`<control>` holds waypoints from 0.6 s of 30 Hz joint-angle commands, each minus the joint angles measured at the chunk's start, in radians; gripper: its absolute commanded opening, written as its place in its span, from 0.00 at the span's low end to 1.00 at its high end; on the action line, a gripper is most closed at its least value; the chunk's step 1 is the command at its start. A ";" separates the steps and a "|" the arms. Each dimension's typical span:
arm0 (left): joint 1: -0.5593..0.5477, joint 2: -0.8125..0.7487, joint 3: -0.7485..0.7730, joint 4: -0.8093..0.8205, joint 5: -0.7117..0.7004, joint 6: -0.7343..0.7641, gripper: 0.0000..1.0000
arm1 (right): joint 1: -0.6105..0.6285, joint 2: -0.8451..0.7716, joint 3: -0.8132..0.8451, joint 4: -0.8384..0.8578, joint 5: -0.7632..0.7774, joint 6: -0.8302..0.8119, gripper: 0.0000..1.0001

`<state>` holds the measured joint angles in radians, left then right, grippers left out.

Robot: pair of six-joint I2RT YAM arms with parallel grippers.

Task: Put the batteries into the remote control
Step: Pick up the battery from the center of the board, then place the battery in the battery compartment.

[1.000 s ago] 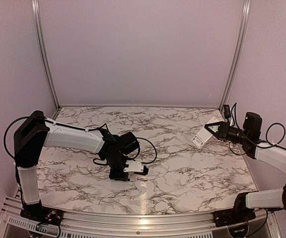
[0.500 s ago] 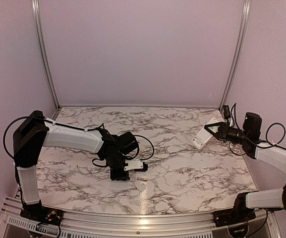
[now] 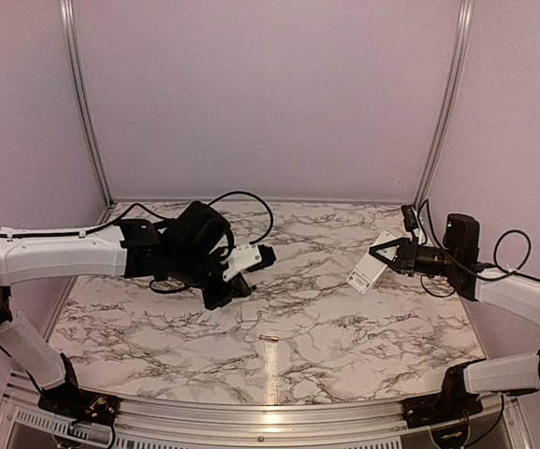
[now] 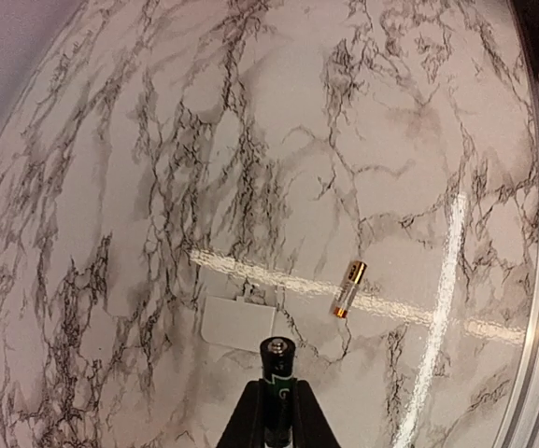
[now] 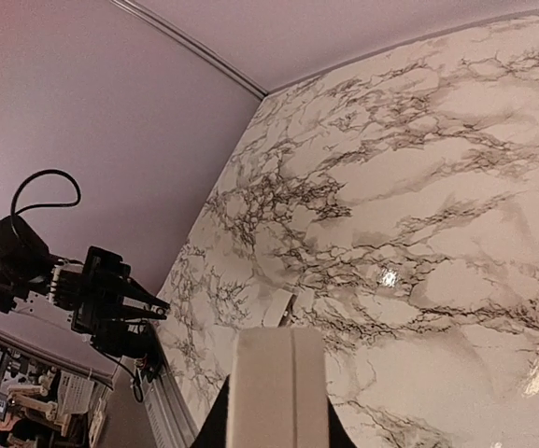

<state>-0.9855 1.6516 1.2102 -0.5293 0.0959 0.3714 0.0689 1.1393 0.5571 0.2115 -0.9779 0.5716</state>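
A black and green battery (image 4: 277,378) stands upright between the fingers of my left gripper (image 4: 276,415), which is shut on it. That gripper (image 3: 262,254) hangs above the table's left middle. A second battery (image 4: 348,288), gold-ended, lies on the marble (image 3: 269,338) below. My right gripper (image 3: 384,254) is shut on the white remote control (image 3: 367,267), held in the air at the right and slanting down to the left. In the right wrist view the remote control (image 5: 276,383) fills the space between the jaws, showing its narrow end.
A small white flat cover piece (image 4: 236,322) lies on the marble table (image 3: 344,318) beside the loose battery, and shows too in the right wrist view (image 5: 278,306). A metal rail (image 3: 251,412) runs along the table's near edge. Lilac walls enclose the back and sides.
My left arm has risen off the table and swung back and right with a battery in its jaws. My right gripper has carried the remote control slightly left and down.
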 commanded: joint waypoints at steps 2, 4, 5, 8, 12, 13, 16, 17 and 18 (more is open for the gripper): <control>-0.001 -0.237 -0.075 0.325 -0.067 -0.128 0.00 | 0.079 0.030 0.070 -0.059 0.004 0.003 0.00; -0.001 -0.291 -0.110 0.416 -0.153 -0.238 0.00 | 0.123 0.052 0.097 -0.090 0.000 0.004 0.00; 0.001 -0.303 -0.114 0.417 -0.138 -0.251 0.00 | 0.145 0.064 0.113 -0.104 -0.001 0.005 0.00; -0.002 -0.309 -0.119 0.399 0.034 -0.163 0.00 | 0.215 0.109 0.171 -0.153 -0.007 0.003 0.00; -0.013 -0.278 -0.132 0.390 0.187 -0.105 0.00 | 0.319 0.181 0.236 -0.184 -0.025 0.017 0.00; -0.023 -0.267 -0.130 0.385 0.206 -0.093 0.00 | 0.343 0.195 0.251 -0.193 -0.025 0.023 0.00; -0.069 -0.228 -0.113 0.377 0.219 -0.071 0.00 | 0.410 0.243 0.294 -0.206 -0.028 0.038 0.00; -0.081 -0.217 -0.107 0.378 0.225 -0.065 0.00 | 0.430 0.258 0.304 -0.207 -0.029 0.043 0.00; -0.090 -0.208 -0.104 0.385 0.225 -0.061 0.00 | 0.449 0.270 0.312 -0.205 -0.028 0.053 0.00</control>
<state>-1.0321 1.4071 1.0946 -0.1562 0.2451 0.2668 0.4526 1.3689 0.8055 0.0357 -0.9894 0.5911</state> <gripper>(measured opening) 0.088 0.132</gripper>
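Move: The left hand already holds a battery clear of the table. The remote it is meant for lies about 22 cm to its right, 5 ahead and 8 higher, in the right hand's grip. Some 11 cm below the left hand are the white battery cover, 5 ahead and level sideways, and the loose battery, 4 right and 2 back. From the right hand, the held battery is roughly 24 cm left, 7 back and 8 lower. Left lifts its battery about 16 cm, then dips 4; right carries the remote 12 cm left towards it. ##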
